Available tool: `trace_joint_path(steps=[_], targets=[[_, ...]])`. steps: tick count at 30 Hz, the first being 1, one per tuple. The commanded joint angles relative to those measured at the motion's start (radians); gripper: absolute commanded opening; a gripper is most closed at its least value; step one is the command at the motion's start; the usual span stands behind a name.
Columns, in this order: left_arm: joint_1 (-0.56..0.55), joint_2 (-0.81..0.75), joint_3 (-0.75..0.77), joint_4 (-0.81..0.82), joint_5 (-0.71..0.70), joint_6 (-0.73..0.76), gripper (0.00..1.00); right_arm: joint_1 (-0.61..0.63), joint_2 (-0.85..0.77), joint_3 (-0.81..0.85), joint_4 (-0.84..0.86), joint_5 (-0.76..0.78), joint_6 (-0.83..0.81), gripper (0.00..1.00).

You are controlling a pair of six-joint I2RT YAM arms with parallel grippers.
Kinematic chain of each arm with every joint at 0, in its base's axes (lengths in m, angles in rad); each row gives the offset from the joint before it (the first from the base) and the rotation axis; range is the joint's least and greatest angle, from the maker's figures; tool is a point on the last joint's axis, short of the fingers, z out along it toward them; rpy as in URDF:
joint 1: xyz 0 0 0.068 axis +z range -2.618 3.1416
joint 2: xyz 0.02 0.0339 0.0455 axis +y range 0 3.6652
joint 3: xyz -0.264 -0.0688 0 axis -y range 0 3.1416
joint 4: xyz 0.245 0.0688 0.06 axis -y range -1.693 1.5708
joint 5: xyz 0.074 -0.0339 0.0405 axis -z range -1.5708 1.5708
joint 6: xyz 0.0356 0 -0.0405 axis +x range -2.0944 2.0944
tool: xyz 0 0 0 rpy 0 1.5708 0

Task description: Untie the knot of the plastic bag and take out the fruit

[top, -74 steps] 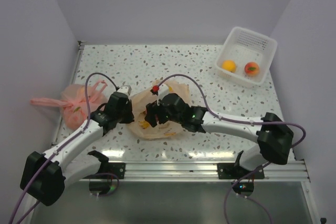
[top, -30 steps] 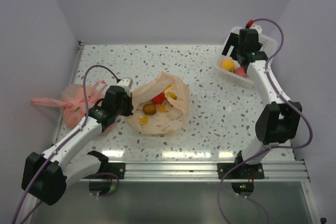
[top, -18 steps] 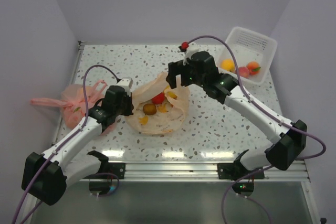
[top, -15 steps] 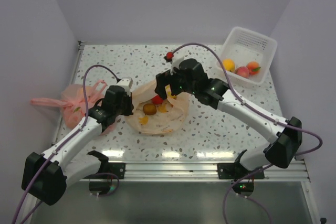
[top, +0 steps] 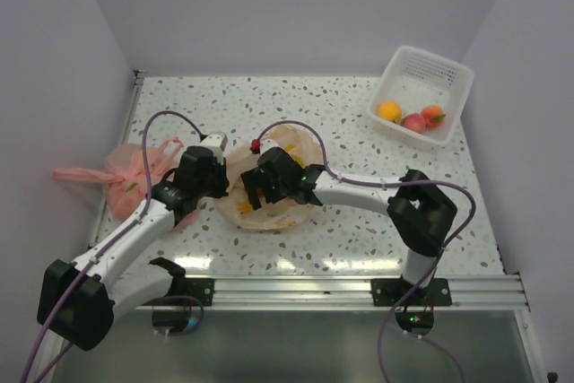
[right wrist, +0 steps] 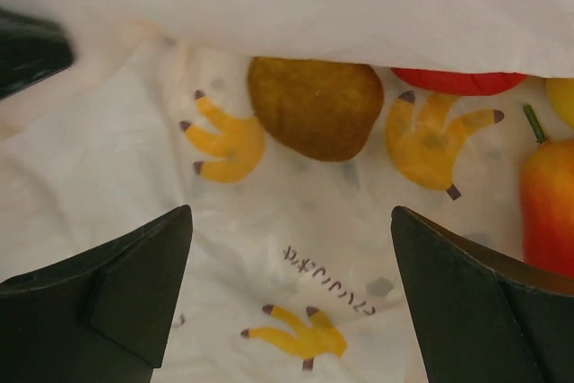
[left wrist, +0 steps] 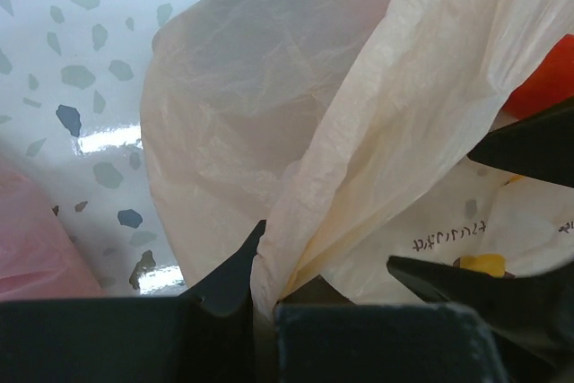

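The pale peach-orange plastic bag (top: 285,214) lies open in the middle of the table; no knot shows. My left gripper (top: 221,189) is shut on a fold of the bag's left rim (left wrist: 296,221), holding the mouth open. My right gripper (top: 255,193) is open and empty, reaching down into the bag's mouth. In the right wrist view the gripper (right wrist: 289,221) hovers over the banana-printed lining, just short of a brown fruit (right wrist: 314,105). A red fruit (right wrist: 457,81) and a red-orange fruit (right wrist: 547,208) lie to its right, partly under the bag's upper flap.
A white basket (top: 439,69) at the far right holds three fruits. A tied pink bag (top: 133,177) sits at the left table edge, beside my left arm. Walls close in the table at the back and both sides.
My right arm carried a fruit to the basket, which now holds three, then swung back and lowered its open gripper into the bag. My left gripper has kept its hold.
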Motion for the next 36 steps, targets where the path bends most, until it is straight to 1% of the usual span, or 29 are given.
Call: trace_joint_path(steps=[1, 3, 7, 9, 12, 13, 15, 16, 17, 20, 21, 23, 24, 26, 27, 30, 31, 32, 34, 36], targets=[[0.008, 0.008, -0.009, 0.053, 0.015, 0.005, 0.00, -0.002, 0.034, -0.001, 0.155, 0.112, 0.136, 0.96], [0.008, 0.013, -0.007, 0.053, 0.018, 0.005, 0.00, -0.002, 0.082, 0.002, 0.192, 0.147, 0.165, 0.99], [0.008, 0.014, -0.012, 0.059, 0.035, 0.007, 0.00, -0.003, 0.140, 0.005, 0.288, 0.218, 0.265, 0.99], [0.008, 0.016, -0.012, 0.062, 0.040, 0.007, 0.00, -0.003, 0.169, 0.002, 0.330, 0.247, 0.286, 0.99], [0.008, 0.021, -0.011, 0.064, 0.043, 0.007, 0.00, -0.003, 0.221, 0.039, 0.347, 0.277, 0.311, 0.99], [0.008, 0.019, -0.011, 0.064, 0.043, 0.007, 0.00, -0.003, 0.237, 0.050, 0.329, 0.285, 0.317, 0.98], [0.008, 0.019, -0.011, 0.066, 0.043, 0.007, 0.00, -0.003, 0.257, 0.057, 0.339, 0.293, 0.326, 0.94], [0.008, 0.019, -0.011, 0.066, 0.043, 0.007, 0.00, -0.005, 0.269, 0.054, 0.359, 0.291, 0.323, 0.91], [0.006, 0.021, -0.012, 0.066, 0.043, 0.008, 0.00, -0.003, 0.274, 0.051, 0.367, 0.291, 0.325, 0.81], [0.008, 0.021, -0.011, 0.067, 0.047, 0.008, 0.00, -0.003, 0.272, 0.042, 0.384, 0.281, 0.299, 0.65], [0.008, 0.022, -0.011, 0.069, 0.050, 0.008, 0.00, -0.003, 0.259, 0.033, 0.385, 0.276, 0.291, 0.54], [0.008, 0.022, -0.011, 0.070, 0.050, 0.010, 0.00, -0.003, 0.237, 0.017, 0.384, 0.273, 0.276, 0.44], [0.008, 0.022, -0.011, 0.069, 0.050, 0.010, 0.00, -0.003, 0.225, 0.001, 0.382, 0.268, 0.268, 0.35], [0.008, 0.024, -0.011, 0.069, 0.047, 0.010, 0.00, -0.003, 0.174, -0.019, 0.375, 0.249, 0.238, 0.28], [0.008, 0.021, -0.011, 0.067, 0.046, 0.010, 0.00, -0.003, 0.153, -0.041, 0.370, 0.238, 0.212, 0.22], [0.008, 0.019, -0.009, 0.067, 0.040, 0.011, 0.00, -0.003, 0.070, -0.070, 0.333, 0.189, 0.166, 0.18], [0.008, 0.019, -0.006, 0.066, 0.035, 0.011, 0.00, -0.003, 0.000, -0.088, 0.278, 0.132, 0.140, 0.15], [0.008, 0.019, -0.006, 0.066, 0.035, 0.011, 0.00, -0.003, -0.001, -0.088, 0.278, 0.132, 0.139, 0.15], [0.008, 0.019, -0.007, 0.064, 0.031, 0.010, 0.00, -0.003, -0.080, -0.099, 0.243, 0.077, 0.097, 0.14], [0.008, 0.022, -0.007, 0.062, 0.032, 0.011, 0.00, -0.003, -0.152, -0.070, 0.189, 0.039, 0.061, 0.13]])
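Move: The brown fruit lies on the floor of the open bag, about 6 cm ahead of my open right hand, 3 cm to its left and 6 cm below. The tomato is some 5 cm farther out than the brown fruit and 4 cm to its right. The mango stands about 6 cm beyond and 10 cm right of the brown fruit. From my left hand, the brown fruit is some 8 cm right, 3 cm ahead and 7 cm below. I reach my right hand forward and down into the bag, a little left, some 10 cm in all, turning it about 20 degrees clockwise. I close the fingers on both sides of the brown fruit, then draw it back and up about 5 cm, slightly right, with half the turn undone. My left hand keeps pinching the bag's rim, nearly still. ##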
